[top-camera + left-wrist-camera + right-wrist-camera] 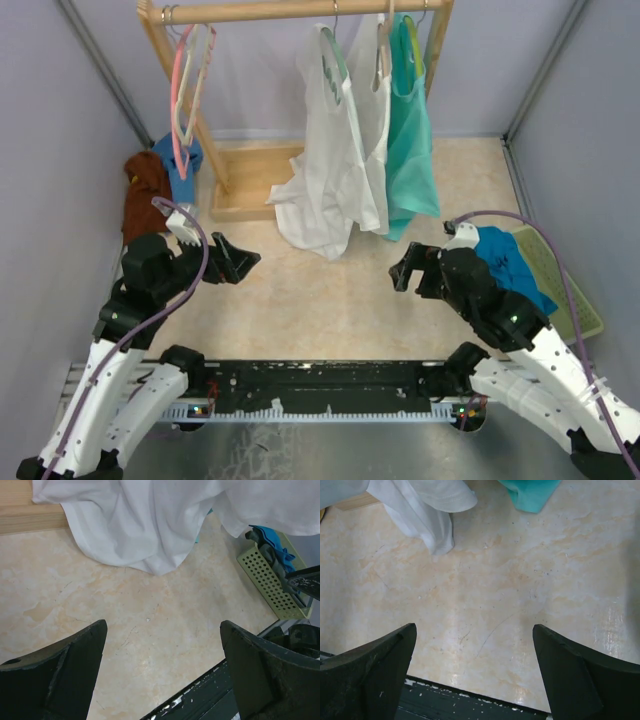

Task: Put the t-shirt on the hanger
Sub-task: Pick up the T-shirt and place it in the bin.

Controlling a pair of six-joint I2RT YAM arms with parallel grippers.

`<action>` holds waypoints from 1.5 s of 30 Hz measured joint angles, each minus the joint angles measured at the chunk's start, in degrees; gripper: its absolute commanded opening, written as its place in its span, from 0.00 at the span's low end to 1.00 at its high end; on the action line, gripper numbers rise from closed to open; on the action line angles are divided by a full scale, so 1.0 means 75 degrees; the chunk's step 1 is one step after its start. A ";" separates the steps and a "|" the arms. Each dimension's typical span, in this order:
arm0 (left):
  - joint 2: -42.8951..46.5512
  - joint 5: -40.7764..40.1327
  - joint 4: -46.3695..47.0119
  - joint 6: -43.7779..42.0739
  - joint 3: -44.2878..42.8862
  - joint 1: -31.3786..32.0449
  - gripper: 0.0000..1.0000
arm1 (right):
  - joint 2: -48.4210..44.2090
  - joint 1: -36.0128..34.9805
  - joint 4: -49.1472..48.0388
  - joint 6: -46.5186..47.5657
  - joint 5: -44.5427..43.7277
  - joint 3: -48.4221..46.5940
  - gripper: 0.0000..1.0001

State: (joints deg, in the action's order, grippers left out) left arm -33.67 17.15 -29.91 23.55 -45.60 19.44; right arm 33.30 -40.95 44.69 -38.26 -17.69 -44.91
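The deep teal-blue t-shirt (pixel 512 268) lies bunched in a pale green perforated basket (pixel 570 290) at the right, partly hidden by my right arm. It also shows in the left wrist view (pixel 272 536). A thin pale hanger (pixel 203 62) hangs next to a pink hanger (pixel 180 100) at the left end of the wooden rail. My left gripper (pixel 236 260) is open and empty above the bare floor, as the left wrist view (pixel 162 647) shows. My right gripper (pixel 404 270) is open and empty just left of the basket; the right wrist view (pixel 475 647) shows only floor between its fingers.
A wooden rack (pixel 250 185) stands at the back. White garments (pixel 335 170) and a mint-green tank top (pixel 412 150) hang from it to the floor. A brown cloth (pixel 143 195) and a small blue cloth (pixel 185 170) lie at the left wall. Grey walls close both sides.
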 measured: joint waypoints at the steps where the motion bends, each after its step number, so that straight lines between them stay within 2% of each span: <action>1: 0.0000 0.0006 0.0012 0.0006 0.0009 0.0000 1.00 | 0.0015 0.0000 0.0006 -0.0009 0.0000 0.0000 0.99; 16: 0.0064 0.0009 0.0157 0.0085 0.0061 0.0000 1.00 | 0.0023 0.0000 0.0207 -0.0268 -0.0096 -0.0050 0.99; 20: 0.0061 0.0009 0.0192 0.0085 0.0061 0.0000 1.00 | 0.0192 0.0000 0.0469 -0.0498 -0.0143 -0.0472 0.99; 28: -0.0035 0.0064 0.0376 0.0085 0.0061 0.0000 1.00 | 0.0274 0.0000 0.0458 -0.0041 -0.0216 -0.1244 0.99; 34: -0.0379 0.0140 0.0428 0.0079 -0.0079 0.0000 1.00 | 0.1020 0.0000 0.0525 0.0306 -0.0472 -0.1888 0.99; 38: -0.0449 0.0201 0.0493 0.0082 -0.0175 0.0000 1.00 | 0.2098 0.0017 0.1198 0.0283 -0.1207 -0.2643 0.99; 41: -0.0423 0.0286 0.0568 0.0082 -0.0187 0.0000 1.00 | 0.2742 0.0493 0.1530 0.0216 -0.1475 -0.2900 0.98; 45: -0.0417 0.0493 0.0708 0.0082 -0.0187 0.0000 1.00 | 0.2958 0.2358 0.1795 0.0219 -0.1317 -0.2751 0.95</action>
State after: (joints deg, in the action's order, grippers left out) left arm -36.80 20.84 -24.60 24.16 -47.00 19.44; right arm 55.48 -23.27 58.15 -36.62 -27.57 -65.54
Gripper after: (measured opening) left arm 0.997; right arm 0.974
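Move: The blue T-shirt lies bunched on the bin, some 25 cm to the right of the right hand, about 10 cm farther out and 13 cm below it. The bin's own middle is around 35 cm right and 5 cm ahead; the hanging teal top's hem is roughly 18 cm ahead and 2 cm right, the white top's near hem about 15 cm ahead and 12 cm left. From the left hand, the T-shirt lies some 62 cm right and 8 cm ahead. Rising about 6 cm first, the empty right hand then swings quickly right and forward while sinking again, towards the blue T-shirt on the bin, ending some 8 cm right and 6 cm farther out. Its wrist turns about 25 degrees clockwise, dips its left side and tips down, fingers staying wide open. The left hand drifts slightly up and right, open. ##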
